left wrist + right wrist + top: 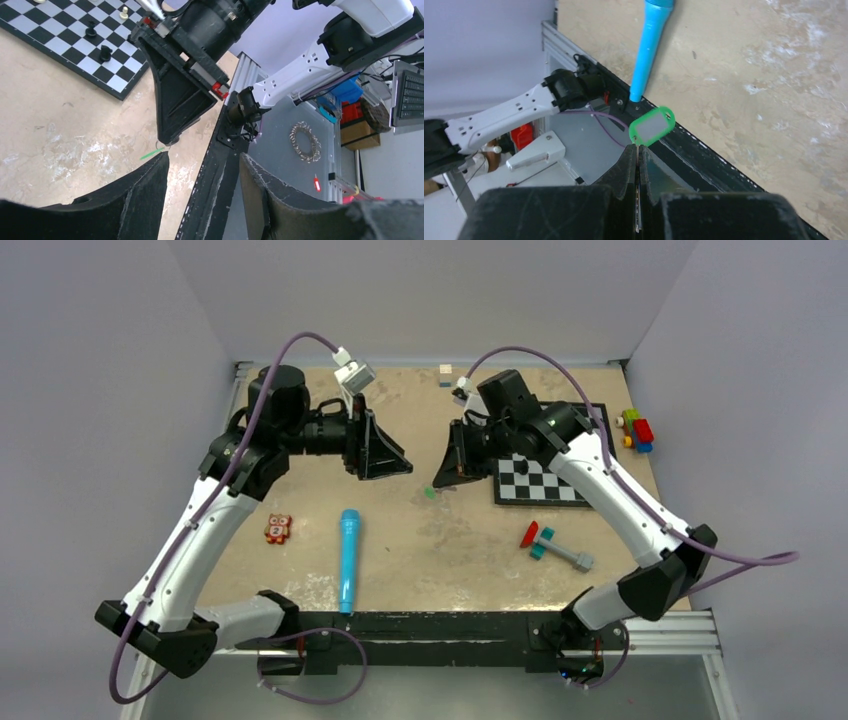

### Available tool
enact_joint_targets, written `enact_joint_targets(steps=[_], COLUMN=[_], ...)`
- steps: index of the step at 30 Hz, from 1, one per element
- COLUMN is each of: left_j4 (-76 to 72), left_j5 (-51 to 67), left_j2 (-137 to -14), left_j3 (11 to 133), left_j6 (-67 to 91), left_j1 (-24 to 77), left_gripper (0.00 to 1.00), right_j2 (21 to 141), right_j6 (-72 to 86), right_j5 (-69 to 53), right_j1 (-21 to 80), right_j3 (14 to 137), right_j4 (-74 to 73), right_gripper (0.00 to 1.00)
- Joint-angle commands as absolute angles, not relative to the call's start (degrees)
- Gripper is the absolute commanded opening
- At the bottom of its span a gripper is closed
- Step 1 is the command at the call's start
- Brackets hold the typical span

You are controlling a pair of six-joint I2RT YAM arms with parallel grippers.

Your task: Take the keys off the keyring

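Observation:
My right gripper (638, 150) is shut on a thin metal piece of the keyring, seen edge-on between its fingers; I cannot tell if it is the ring or a key. A green-rimmed key tag (651, 125) hangs just beyond the fingertips, above the table. In the top view the right gripper (445, 477) holds the tag (430, 492) near the table's middle. My left gripper (395, 465) faces it from the left, open and empty. In the left wrist view the left gripper (202, 160) is spread wide, the tag (148, 155) edge-on just off its left fingertip.
A chessboard (545, 480) with pieces lies at the right. A blue toy microphone (348, 558) lies front centre, an orange owl toy (278, 529) to its left, a red and teal toy (545, 543) at front right, stacked bricks (636, 430) at far right, a small cube (446, 373) at the back.

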State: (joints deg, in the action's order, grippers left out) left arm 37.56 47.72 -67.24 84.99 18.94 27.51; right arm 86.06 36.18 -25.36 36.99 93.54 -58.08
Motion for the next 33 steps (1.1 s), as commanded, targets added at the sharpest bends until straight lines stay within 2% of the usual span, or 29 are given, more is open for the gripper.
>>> enact_joint_targets(steps=[1,10,17,33], left_j4=[34.52,35.26,34.43,34.59], left_j5=[52.54,59.42,63.73,64.67], left_j2=[-66.06,-69.41,-71.47,-72.62], left_j3=[83.92,88.05,88.24,88.15], left_j6=[16.88,17.39,19.07,19.31], left_j1=[27.33,27.36,27.8,27.94], left_gripper=[0.57,0.51,0.46,0.34], right_j2=[80.0,75.86,74.57,72.04], right_j6=[36.54,36.63,35.86,37.31], right_j5=[-34.74,-42.27,-43.34,-47.33], right_j1=[36.89,36.88,36.94,36.91], right_j3=[89.53,86.45,86.7,84.2], right_j4=[-45.56,-33.15,-28.83,-20.4], right_gripper=[0.0,0.0,0.0,0.0])
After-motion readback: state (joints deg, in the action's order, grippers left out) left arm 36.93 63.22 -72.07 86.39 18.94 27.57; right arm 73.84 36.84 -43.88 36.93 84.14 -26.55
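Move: My left hand, empty and half open, has the keyring about 5 cm to its right, 2 cm ahead and 12 cm below, pinched in my right fingertips; so from my right hand the left fingertips are 12 cm up, 5 cm left and 2 cm back. From my right hand the green tag hangs 3 cm below, 1 cm back and 1 cm left; the blue microphone lies on the table 7 cm back, 16 cm left and some 27 cm below. I lift the keyring with my shut right hand about 11 cm, drawing it some 3 cm back and 3 cm left towards my left fingertips, while that wrist swings its fingers up from steeply down-left to nearly level. My left hand eases back a couple of centimetres and slightly right, turns about 15 degrees clockwise and closes partway beside the ring. ##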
